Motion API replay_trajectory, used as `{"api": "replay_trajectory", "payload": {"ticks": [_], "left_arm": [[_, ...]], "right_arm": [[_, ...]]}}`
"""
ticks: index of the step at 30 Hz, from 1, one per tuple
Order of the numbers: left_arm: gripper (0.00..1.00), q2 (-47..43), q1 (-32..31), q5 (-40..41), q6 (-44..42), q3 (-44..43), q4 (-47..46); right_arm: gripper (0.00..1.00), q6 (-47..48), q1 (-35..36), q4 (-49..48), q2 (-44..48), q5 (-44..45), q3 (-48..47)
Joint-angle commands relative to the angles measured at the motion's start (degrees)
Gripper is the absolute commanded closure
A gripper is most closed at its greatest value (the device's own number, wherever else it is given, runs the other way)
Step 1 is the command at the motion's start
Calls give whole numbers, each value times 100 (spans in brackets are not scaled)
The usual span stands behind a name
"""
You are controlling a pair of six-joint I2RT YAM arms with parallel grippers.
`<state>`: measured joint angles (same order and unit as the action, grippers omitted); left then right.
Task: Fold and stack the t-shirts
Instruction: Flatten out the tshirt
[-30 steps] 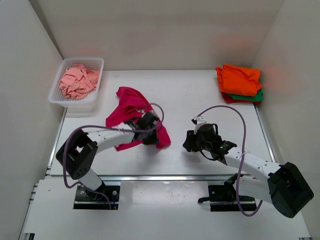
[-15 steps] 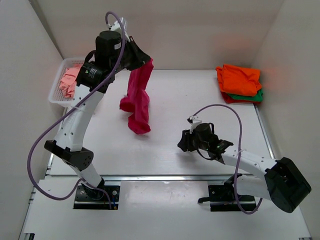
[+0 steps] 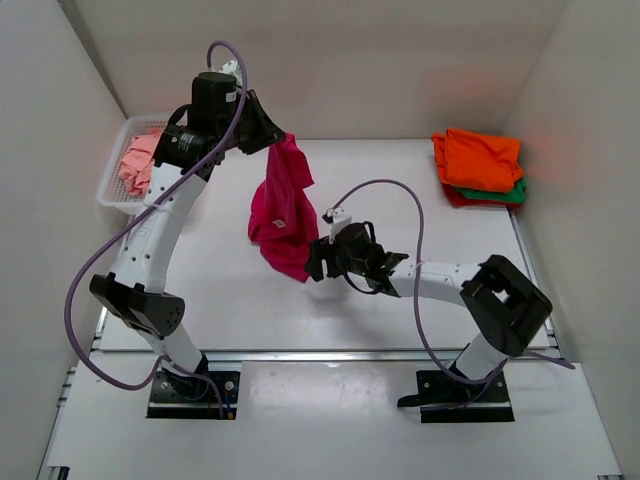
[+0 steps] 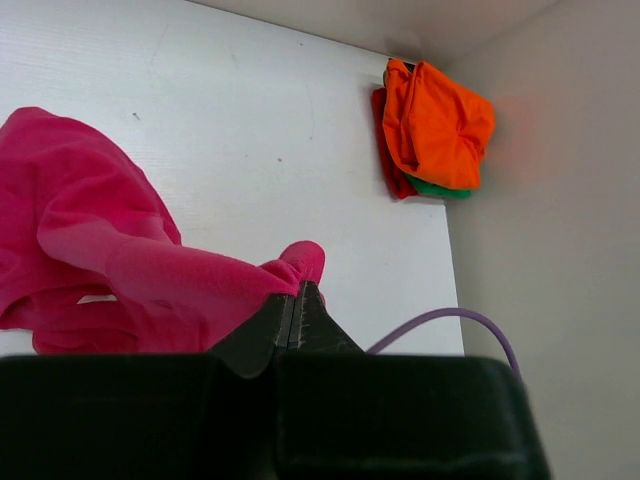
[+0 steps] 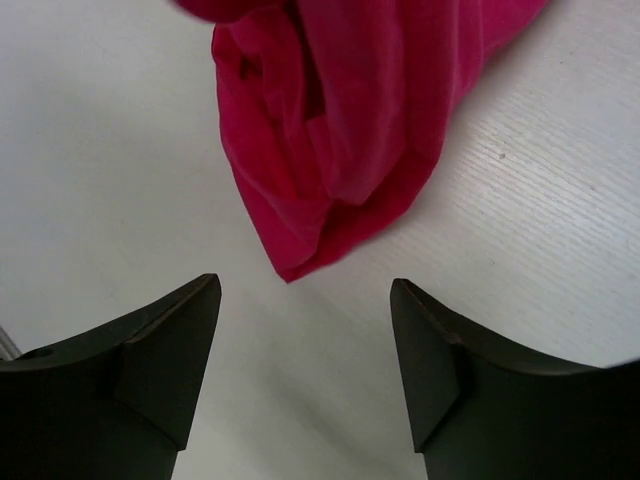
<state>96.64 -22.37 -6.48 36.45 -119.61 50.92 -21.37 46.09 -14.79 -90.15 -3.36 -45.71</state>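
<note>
The magenta-pink t-shirt [image 3: 283,215] hangs bunched from my left gripper [image 3: 272,140], which is raised high over the table's back left and shut on the shirt's upper edge. In the left wrist view the jaws [image 4: 297,296] pinch a fold of the pink cloth [image 4: 110,250]. The shirt's lower end rests on the table. My right gripper [image 3: 314,262] is low on the table beside that lower end. It stands open, and the shirt's bottom corner [image 5: 292,270] lies just ahead of its fingertips [image 5: 205,290], apart from them.
A folded stack sits at the back right corner: an orange t-shirt [image 3: 480,158] on top, a green one [image 3: 515,192] and a red one [image 3: 455,197] beneath. A white mesh basket [image 3: 150,205] at the back left holds a pale salmon-pink t-shirt [image 3: 155,165]. White walls enclose the table.
My left arm has lifted the magenta shirt off the table and holds it high. My right gripper has slid left to the shirt's lower end and opened wider.
</note>
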Motion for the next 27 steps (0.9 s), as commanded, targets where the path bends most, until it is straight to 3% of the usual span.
{"api": "replay_trajectory", "payload": {"ticks": [1, 11, 24, 25, 26, 27], "left_arm": [[100, -383, 119, -152, -32, 105, -117], [100, -584, 241, -353, -33, 509, -293], [100, -857, 549, -512, -50, 904, -530], [100, -831, 567, -512, -50, 913, -513], [100, -857, 558, -547, -85, 948, -512], [100, -875, 576, -530, -85, 966, -512]], "right_arm": [[35, -96, 146, -534, -345, 212, -419], [42, -87, 278, 45, -1417, 134, -1597], [51, -377, 164, 599, -1724, 810, -1747], [52, -360, 129, 756, -1786, 854, -1818], [65, -333, 85, 810, -1856, 837, -1888], [70, -272, 85, 819, -1883, 845, -1932]]}}
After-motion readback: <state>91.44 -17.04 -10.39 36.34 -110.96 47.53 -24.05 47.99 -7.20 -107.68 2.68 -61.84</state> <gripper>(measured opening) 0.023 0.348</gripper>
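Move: My open right hand goes for the t-shirt's near end, about 2 cm ahead, 3 cm to its left and 6 cm below. The shirt's body on the table is some 14 cm ahead and 11 cm left, about as low; the raised end, in my left fingers, is roughly 12 cm ahead, 6 cm left and 28 cm higher. From my left hand the near end lies about 9 cm back, 3 cm right and 34 cm down. I bring my right hand left and forward over the near end of the t-shirt, about 6 cm left, then ease some 2.5 cm back right while sinking around 4 cm onto it. The fingers narrow from wide to about a third open, coming down astride the bunched cloth. My left hand keeps its pinch on the raised end, drifting about 3 cm left with a small dip. ##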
